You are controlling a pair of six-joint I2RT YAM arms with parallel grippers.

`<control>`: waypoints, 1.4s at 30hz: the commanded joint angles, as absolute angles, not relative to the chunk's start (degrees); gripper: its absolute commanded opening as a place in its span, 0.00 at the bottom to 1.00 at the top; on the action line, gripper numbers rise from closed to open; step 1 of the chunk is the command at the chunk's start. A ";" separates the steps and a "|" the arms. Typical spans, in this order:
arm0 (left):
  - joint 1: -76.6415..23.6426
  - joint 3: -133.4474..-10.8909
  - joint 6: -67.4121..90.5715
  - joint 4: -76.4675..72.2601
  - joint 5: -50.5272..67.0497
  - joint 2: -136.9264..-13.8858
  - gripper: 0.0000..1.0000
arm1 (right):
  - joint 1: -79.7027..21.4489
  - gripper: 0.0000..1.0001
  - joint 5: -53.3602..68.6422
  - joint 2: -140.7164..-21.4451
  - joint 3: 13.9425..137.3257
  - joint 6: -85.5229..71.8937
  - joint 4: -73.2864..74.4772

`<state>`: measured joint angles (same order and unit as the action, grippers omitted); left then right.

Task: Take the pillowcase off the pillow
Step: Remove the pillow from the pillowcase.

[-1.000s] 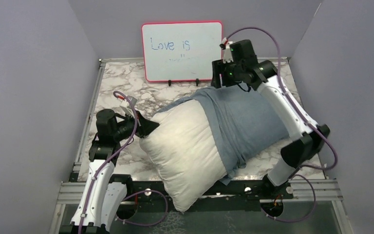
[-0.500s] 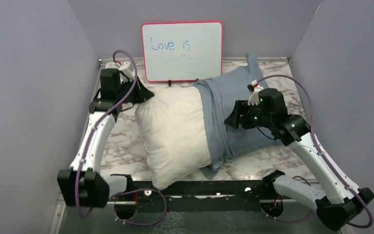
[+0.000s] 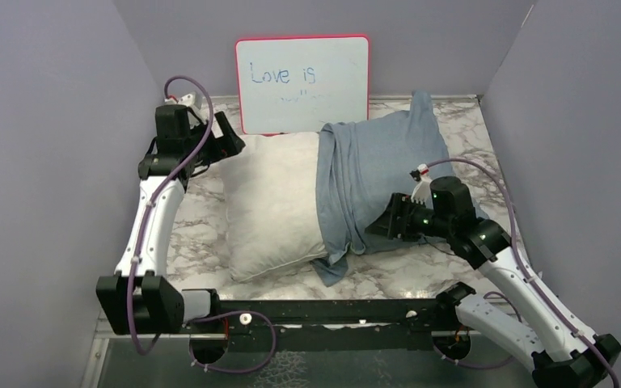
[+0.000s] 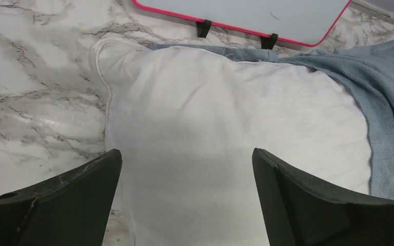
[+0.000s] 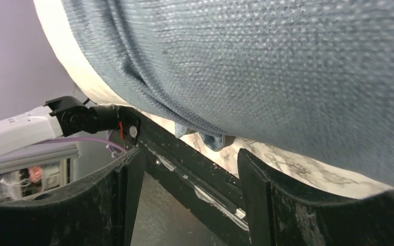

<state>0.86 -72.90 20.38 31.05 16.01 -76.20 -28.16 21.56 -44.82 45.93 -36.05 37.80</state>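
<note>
The white pillow [image 3: 271, 206] lies across the table, its left half bare. The blue-grey pillowcase [image 3: 380, 162] covers its right half, bunched in folds along the open edge, with loose cloth trailing toward the back right. My left gripper [image 3: 230, 145] is open at the pillow's far-left corner. In the left wrist view the pillow [image 4: 225, 128] fills the space between my spread fingers [image 4: 82, 189]. My right gripper [image 3: 376, 228] is open at the pillowcase's near edge. In the right wrist view the cloth [image 5: 267, 61] hangs just above my open, empty fingers [image 5: 256, 189].
A red-framed whiteboard [image 3: 302, 85] stands at the back edge, just behind the pillow. The marble table [image 3: 194, 218] has a black front rail [image 3: 331, 311]. Purple walls close in left, right and behind.
The pillow has slid back and left and lies flatter, fully on the table. My left gripper rose slightly toward the back. My right gripper moved down toward the pillowcase's near edge.
</note>
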 commanded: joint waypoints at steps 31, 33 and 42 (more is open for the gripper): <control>-56.27 -50.94 50.35 36.56 -3.00 -51.63 0.99 | -29.05 0.13 23.84 -49.97 26.42 -55.92 7.33; -57.98 -47.58 54.58 35.14 -3.83 -48.02 0.99 | -29.04 0.13 24.32 -50.53 26.80 -55.56 8.03; -74.87 -34.52 72.38 21.80 -17.41 -46.70 0.99 | -29.00 0.14 23.89 -50.09 26.72 -55.56 8.73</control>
<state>-66.13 -37.52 61.19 29.74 -3.92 -45.39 -28.88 24.75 -50.19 25.17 -56.29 6.98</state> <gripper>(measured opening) 0.986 0.136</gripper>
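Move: The right hand hangs half open over the blue pillowcase, whose near edge lies about 7 cm below, 3 cm left and 2 cm ahead. The pillowcase's loose hem flap is roughly 12 cm left of this hand, 2 cm back and 16 cm down. From the open left hand that flap is some 24 cm back, 23 cm right and 20 cm below; the bared pillow's middle lies about 10 cm back, 10 cm right, 14 cm down. Right sinks about 7 cm, pinching the pillowcase's near edge; left sweeps back and right, open, towards the flap. ##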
